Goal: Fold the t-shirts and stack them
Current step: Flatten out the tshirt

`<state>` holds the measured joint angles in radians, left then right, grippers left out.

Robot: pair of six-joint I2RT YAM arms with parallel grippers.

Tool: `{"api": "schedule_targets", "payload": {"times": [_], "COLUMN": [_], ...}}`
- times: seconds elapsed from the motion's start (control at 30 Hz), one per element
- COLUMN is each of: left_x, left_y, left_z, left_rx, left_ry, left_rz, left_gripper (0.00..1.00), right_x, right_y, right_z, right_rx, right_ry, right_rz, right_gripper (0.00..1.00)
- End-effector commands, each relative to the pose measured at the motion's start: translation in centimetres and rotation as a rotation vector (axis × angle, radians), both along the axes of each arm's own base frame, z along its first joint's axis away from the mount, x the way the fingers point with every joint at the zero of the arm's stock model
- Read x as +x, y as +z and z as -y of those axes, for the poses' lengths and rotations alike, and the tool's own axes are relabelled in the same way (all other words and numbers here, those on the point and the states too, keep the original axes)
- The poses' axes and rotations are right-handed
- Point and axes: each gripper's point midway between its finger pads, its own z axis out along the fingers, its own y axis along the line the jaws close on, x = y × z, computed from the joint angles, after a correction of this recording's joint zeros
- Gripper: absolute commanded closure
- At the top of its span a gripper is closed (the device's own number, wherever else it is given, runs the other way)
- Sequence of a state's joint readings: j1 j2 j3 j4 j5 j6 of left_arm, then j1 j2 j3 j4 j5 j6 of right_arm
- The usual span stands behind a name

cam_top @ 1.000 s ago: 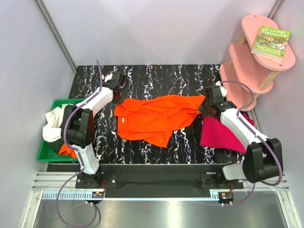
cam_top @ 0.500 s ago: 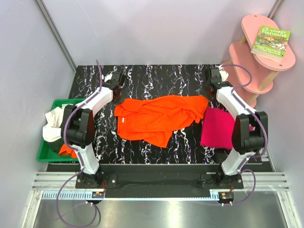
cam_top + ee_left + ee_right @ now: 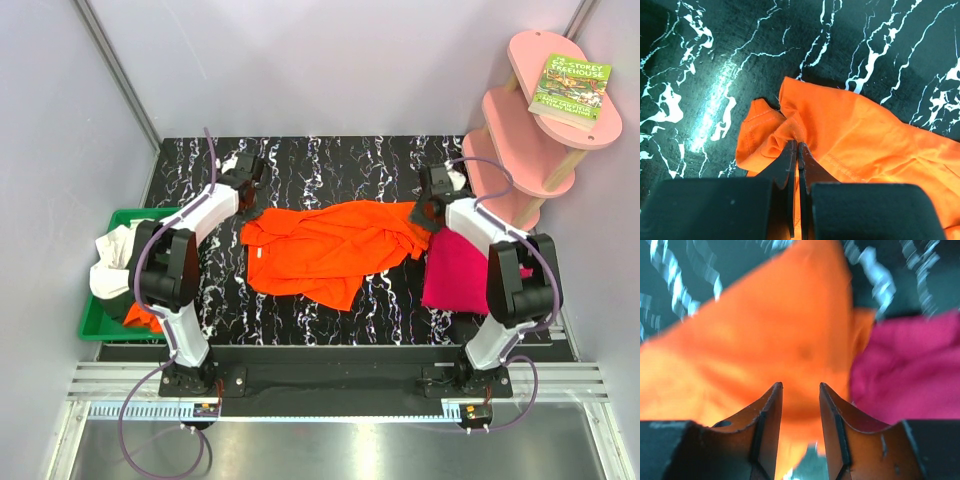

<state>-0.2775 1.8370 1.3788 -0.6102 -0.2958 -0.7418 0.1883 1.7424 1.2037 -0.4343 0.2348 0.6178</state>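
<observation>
A bright orange t-shirt (image 3: 335, 250) lies spread and rumpled across the middle of the black marbled table (image 3: 330, 165). My left gripper (image 3: 251, 207) is at its back left corner, shut on a pinched fold of the orange cloth (image 3: 855, 125); the fingertips (image 3: 797, 144) meet with cloth between them. My right gripper (image 3: 425, 215) hovers open over the shirt's right edge, with orange cloth (image 3: 765, 325) below its fingers (image 3: 800, 385) and nothing between them. A folded magenta-pink t-shirt (image 3: 455, 270) lies at the right, also seen in the right wrist view (image 3: 910, 370).
A green bin (image 3: 95, 325) stands off the table's left edge, holding a white shirt (image 3: 110, 260) and an orange one (image 3: 140, 318). A pink tiered shelf (image 3: 520, 135) with a book (image 3: 570, 90) stands at the back right.
My right gripper let go of the orange shirt's right edge, swung toward the back, then came back over that edge, open. The left gripper has kept its grip and place.
</observation>
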Motion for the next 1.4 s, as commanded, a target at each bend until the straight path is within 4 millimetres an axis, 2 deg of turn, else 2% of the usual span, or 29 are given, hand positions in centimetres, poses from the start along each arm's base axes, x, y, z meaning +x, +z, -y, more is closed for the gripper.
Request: {"api": "schedule_targets", "payload": {"times": [0.0, 0.13, 0.37, 0.67, 0.87, 1.03, 1.37], "left_x": [0.4, 0.4, -0.2, -1.0, -1.6, -2.2, -3.2], "left_y": [-0.1, 0.1, 0.4, 0.5, 0.4, 0.4, 0.9], "left_z": [1.4, 2.1, 2.5, 3.0, 3.8, 4.5, 4.0], "left_rx": [-0.027, -0.026, -0.019, -0.02, -0.02, -0.016, -0.004], "left_ry": [-0.034, -0.053, -0.066, -0.071, -0.085, -0.099, -0.099], "left_rz": [0.009, 0.013, 0.018, 0.02, 0.019, 0.02, 0.028], "left_gripper": [1.0, 1.0, 1.0, 1.0, 1.0, 1.0, 1.0], "right_x": [-0.7, -1.9, -3.2, -5.6, -7.9, -7.7, -5.3], "right_y": [2.8, 1.8, 2.0, 3.5, 1.3, -0.3, -0.8], "right_z": [-2.4, -1.7, -0.7, -0.1, 0.4, 0.2, -0.3], "right_rx": [0.008, -0.013, -0.047, -0.056, -0.062, -0.057, -0.059], "right_ry": [0.07, 0.051, 0.026, 0.023, 0.01, -0.002, -0.004], "right_rz": [0.105, 0.08, 0.073, 0.098, 0.033, -0.004, 0.013], "right_gripper": [0.56, 0.56, 0.56, 0.55, 0.53, 0.52, 0.52]}}
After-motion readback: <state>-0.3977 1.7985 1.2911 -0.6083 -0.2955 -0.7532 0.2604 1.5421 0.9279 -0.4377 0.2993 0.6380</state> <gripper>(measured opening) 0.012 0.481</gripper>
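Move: The left gripper is already shut on the orange t-shirt's far left corner. The shirt's middle lies about 21 cm to its right and 10 cm back, and the white label some 9 cm back and 2 cm right. The open right gripper hovers over the shirt's right end. That end's near corner is roughly 8 cm back, 1 cm left and 5 cm below, with the magenta t-shirt's middle about 13 cm right and 12 cm back. Draw the open right gripper back about 8 cm along the orange shirt's right edge to its near corner, swinging briefly left and back at the start, rising a little midway, then sinking to finish 2 cm lower. Meanwhile keep the left fingers shut on the cloth and drag it some 4 cm right and nearly as far back, towards the shirt's middle, dipping slightly. ##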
